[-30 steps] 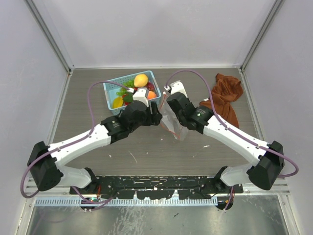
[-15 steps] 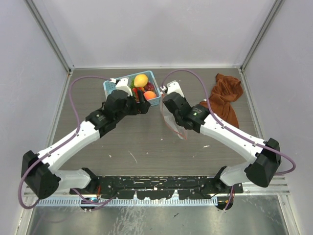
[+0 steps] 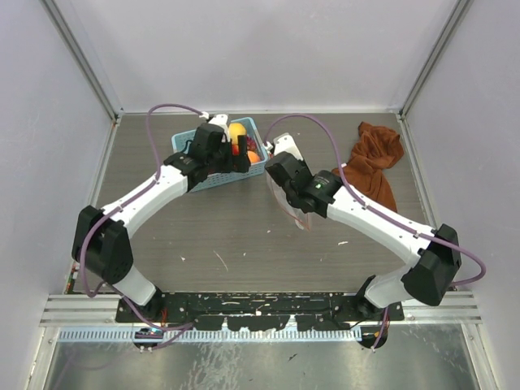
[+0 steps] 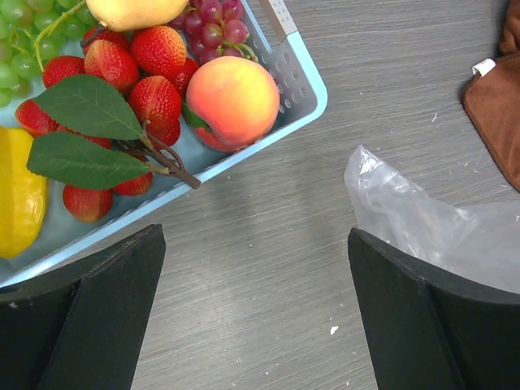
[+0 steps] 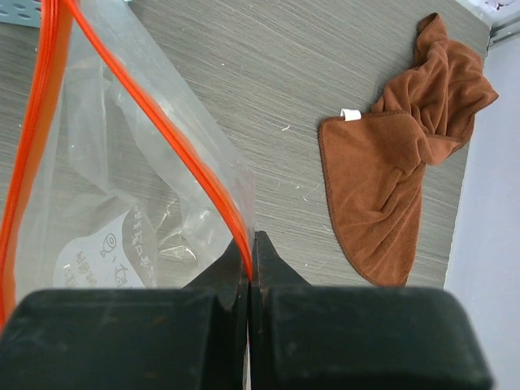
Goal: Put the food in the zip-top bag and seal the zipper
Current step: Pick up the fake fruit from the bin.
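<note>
The food lies in the light-blue basket [image 4: 302,96]: an orange-red peach [image 4: 234,99], strawberries [image 4: 154,81], green leaves [image 4: 81,130], a yellow piece [image 4: 20,195], green grapes [image 4: 20,32], purple grapes [image 4: 215,20] and a yellow-orange peach [image 4: 134,10]. My left gripper [image 4: 256,313] is open wide and empty, over bare table at the basket's near right corner [image 3: 245,158]. My right gripper [image 5: 250,244] [image 3: 272,172] is shut on the red-orange zipper [image 5: 179,154] of the clear zip-top bag [image 5: 122,187]. It holds the bag's mouth up, right of the basket. The bag looks empty, and its white label [image 5: 114,252] shows.
A rust-brown cloth [image 3: 375,162] lies crumpled at the back right, with a white tag [image 5: 350,114]. The basket [image 3: 203,158] stands at the back centre-left. The bag's body [image 3: 291,207] hangs down to the table between the arms. Grey walls close in the table.
My left arm has swung away from the bag, back and to the left, to the basket's near corner, still open. My right gripper with the bag has barely moved.
</note>
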{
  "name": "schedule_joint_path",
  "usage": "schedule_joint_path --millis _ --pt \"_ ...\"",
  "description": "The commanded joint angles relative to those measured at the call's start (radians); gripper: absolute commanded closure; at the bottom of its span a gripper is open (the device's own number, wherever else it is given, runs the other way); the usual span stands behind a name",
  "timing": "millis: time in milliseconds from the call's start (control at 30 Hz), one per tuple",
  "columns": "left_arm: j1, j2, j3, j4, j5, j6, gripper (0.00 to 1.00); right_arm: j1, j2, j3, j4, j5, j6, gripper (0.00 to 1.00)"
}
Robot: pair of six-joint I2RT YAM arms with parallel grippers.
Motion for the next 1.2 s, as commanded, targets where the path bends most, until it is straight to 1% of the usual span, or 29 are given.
schedule_joint_path --millis 0,67,133,200,233,400,533,700,767,833,933,967,1100,1167 --pt "0.021 -0.027 0.038 0.006 0.115 -0.029 0.05 0.01 0.004 0.064 -0.007 0.049 -0.001 1.0" --pt "0.021 -0.082 -0.032 0.05 0.155 -0.1 0.05 0.011 0.008 0.064 0.0 0.04 0.001 1.0" --pt "0.021 -0.164 -0.127 0.123 0.183 -0.199 0.05 0.011 0.015 0.064 0.005 0.045 0.016 1.0" --pt "0.017 -0.23 -0.203 0.193 0.216 -0.265 0.05 0.011 0.026 0.07 0.009 0.045 0.029 1.0" --pt "0.011 -0.257 -0.229 0.223 0.231 -0.287 0.05 0.011 0.033 0.075 0.01 0.041 0.034 1.0" --pt "-0.044 -0.346 -0.277 0.237 0.229 -0.329 0.05 0.012 0.058 0.098 0.011 0.028 0.058 1.0" --pt "-0.09 -0.357 -0.299 0.278 0.218 -0.359 0.04 0.012 0.062 0.106 0.015 0.011 0.074 1.0" --pt "-0.134 -0.321 -0.287 0.319 0.229 -0.4 0.06 0.016 0.059 0.106 0.016 -0.008 0.093 1.0" --pt "-0.155 -0.316 -0.277 0.329 0.215 -0.402 0.07 0.018 0.056 0.107 0.016 -0.018 0.099 1.0" --pt "-0.173 -0.275 -0.263 0.325 0.19 -0.398 0.08 0.021 0.053 0.104 0.016 -0.024 0.102 1.0" --pt "-0.188 -0.24 -0.248 0.323 0.181 -0.399 0.12 0.023 0.049 0.106 0.019 -0.035 0.106 1.0" --pt "-0.193 -0.23 -0.245 0.317 0.173 -0.397 0.16 0.023 0.046 0.105 0.02 -0.041 0.106 1.0" --pt "-0.196 -0.197 -0.247 0.288 0.149 -0.395 0.29 0.024 0.032 0.097 0.024 -0.053 0.101 0.99" --pt "-0.197 -0.199 -0.257 0.274 0.134 -0.39 0.38 0.024 0.024 0.095 0.021 -0.049 0.097 0.98"
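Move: The bag's free left zip lip hangs some 10 cm back and 11 cm to the right of the left hand, nearly at its height; from the right hand, which already grips the other lip, it is about 7 cm to the left and 2 cm back. The peach lies roughly 7 cm ahead and 2 cm right of the left hand, 12 cm lower. The bin's middle is about 8 cm ahead and 8 cm left of that hand, 14 cm below. The bag's free lip is what the left hand returns to: wide open and empty, the hand backs about 10 cm off the bin, arcs some 6 cm up and over to the right, then sinks around the lip, rolled about 25 degrees left side down, fingers starting to close. Still pinching the other lip, the right hand brings the bag 3 cm left to meet it. ##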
